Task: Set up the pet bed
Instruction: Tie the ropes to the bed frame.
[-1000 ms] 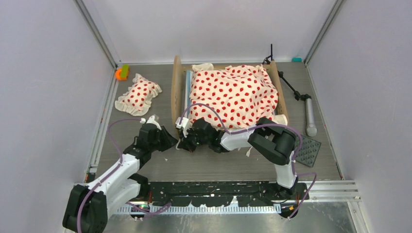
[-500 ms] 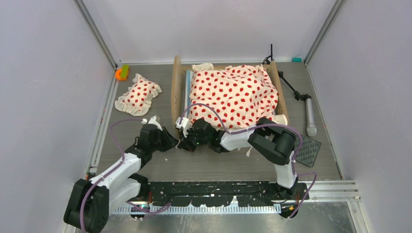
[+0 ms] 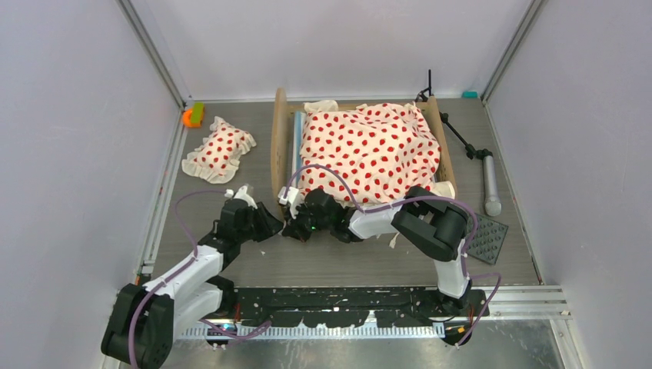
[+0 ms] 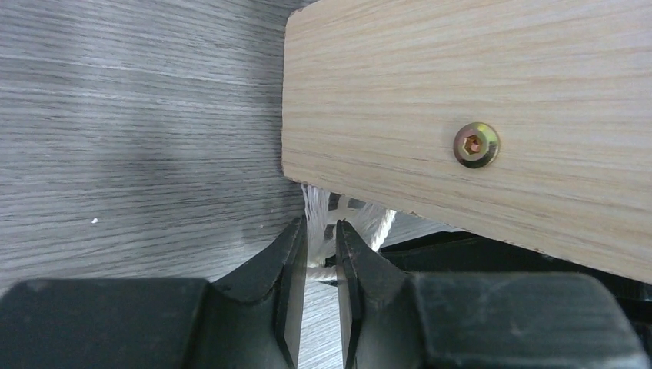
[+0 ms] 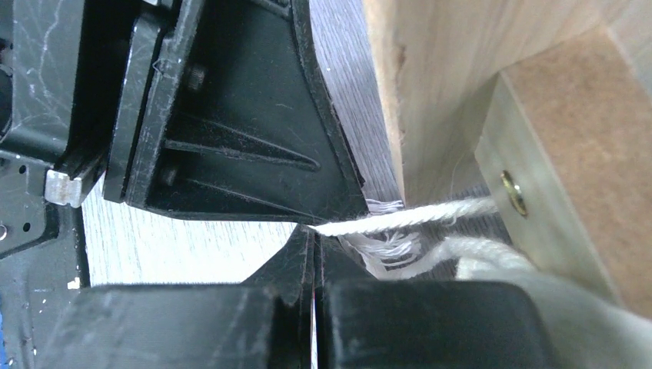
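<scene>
The pet bed (image 3: 278, 146) stands at the back middle, its light-wood frame draped with cream red-dotted bedding (image 3: 369, 150). Both grippers meet at its near left corner. My left gripper (image 4: 321, 225) sits just under the wooden end board (image 4: 461, 92), its jaws a narrow gap apart with the frayed white cord (image 4: 315, 207) between the tips. My right gripper (image 5: 315, 231) is shut, pinching the end of a taut white cord (image 5: 415, 217) that runs out from the frame. In the top view the left gripper (image 3: 269, 225) and right gripper (image 3: 291, 228) almost touch.
A dotted pillow (image 3: 217, 149) lies left of the bed, with an orange and green item (image 3: 192, 115) behind it. A black tripod stand (image 3: 477, 157) and a dark studded mat (image 3: 488, 237) lie to the right. Grey walls close in the table.
My left arm has crept slightly toward the bed corner and its jaws have eased a little apart. The right arm and the bedding have not moved.
</scene>
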You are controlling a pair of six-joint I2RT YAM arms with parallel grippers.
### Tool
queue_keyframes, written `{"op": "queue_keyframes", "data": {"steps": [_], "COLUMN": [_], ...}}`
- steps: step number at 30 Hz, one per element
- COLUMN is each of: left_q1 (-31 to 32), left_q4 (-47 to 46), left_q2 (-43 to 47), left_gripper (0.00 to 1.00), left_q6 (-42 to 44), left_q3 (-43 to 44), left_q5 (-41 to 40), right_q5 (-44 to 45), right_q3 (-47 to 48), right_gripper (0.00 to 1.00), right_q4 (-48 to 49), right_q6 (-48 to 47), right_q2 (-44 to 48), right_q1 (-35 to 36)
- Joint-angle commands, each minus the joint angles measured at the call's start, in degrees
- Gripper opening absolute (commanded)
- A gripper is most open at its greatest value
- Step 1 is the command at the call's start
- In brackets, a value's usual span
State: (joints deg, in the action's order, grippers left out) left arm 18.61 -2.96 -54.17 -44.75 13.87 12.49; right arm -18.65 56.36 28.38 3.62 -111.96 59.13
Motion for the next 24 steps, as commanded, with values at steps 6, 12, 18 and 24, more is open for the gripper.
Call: {"op": "queue_keyframes", "data": {"steps": [6,12,18,24], "left_q1": [0.0,0.0,0.0,0.0], "left_q4": [-7.7,-8.0,-6.4,-0.9], "left_q2": [-2.2,-1.6,-0.3,2.5], "left_gripper": [0.16,0.01,0.00,0.00], "left_q6": [-1.2,-1.6,-1.3,0.6], "left_q3": [-0.9,-1.6,-1.4,0.3], "left_q5": [6.4,6.5,4.9,1.4], "right_q5": [0.3,0.8,1.6,3.4], "right_q3": [0.1,-0.1,-0.1,-0.6], "right_gripper": [0.00,0.00,0.00,0.03], "right_q4": [3.9,4.1,4.2,2.6], "right_q6": [0.4,0.3,0.1,0.0], "right_q2": [-0.5,-0.3,0.1,1.6], "right_q1": [0.4,0.5,0.4,0.4]}}
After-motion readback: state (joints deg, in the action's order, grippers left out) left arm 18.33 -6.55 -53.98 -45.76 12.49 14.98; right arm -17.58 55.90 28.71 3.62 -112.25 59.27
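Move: The frayed rope end lies right at the left hand's open tips, about 1 cm ahead, 1 cm to the right and 1 cm below. The bed frame's corner leg stands some 4 cm ahead of that hand and 3 cm higher. From the right hand, already shut on the other stretch of rope, the frayed end is about 2 cm ahead, 1 cm left and 1 cm lower, and the leg some 5 cm ahead, 2 cm left and 3 cm higher. The left fingertips close fully on the frayed rope end beside the bed frame's leg, from about a quarter open, while that hand eases roughly 1 cm to the right, then lifts slightly. The right hand stays practically in place, sinking only about half a centimetre, and keeps its pinch on the rope running to the frame. ##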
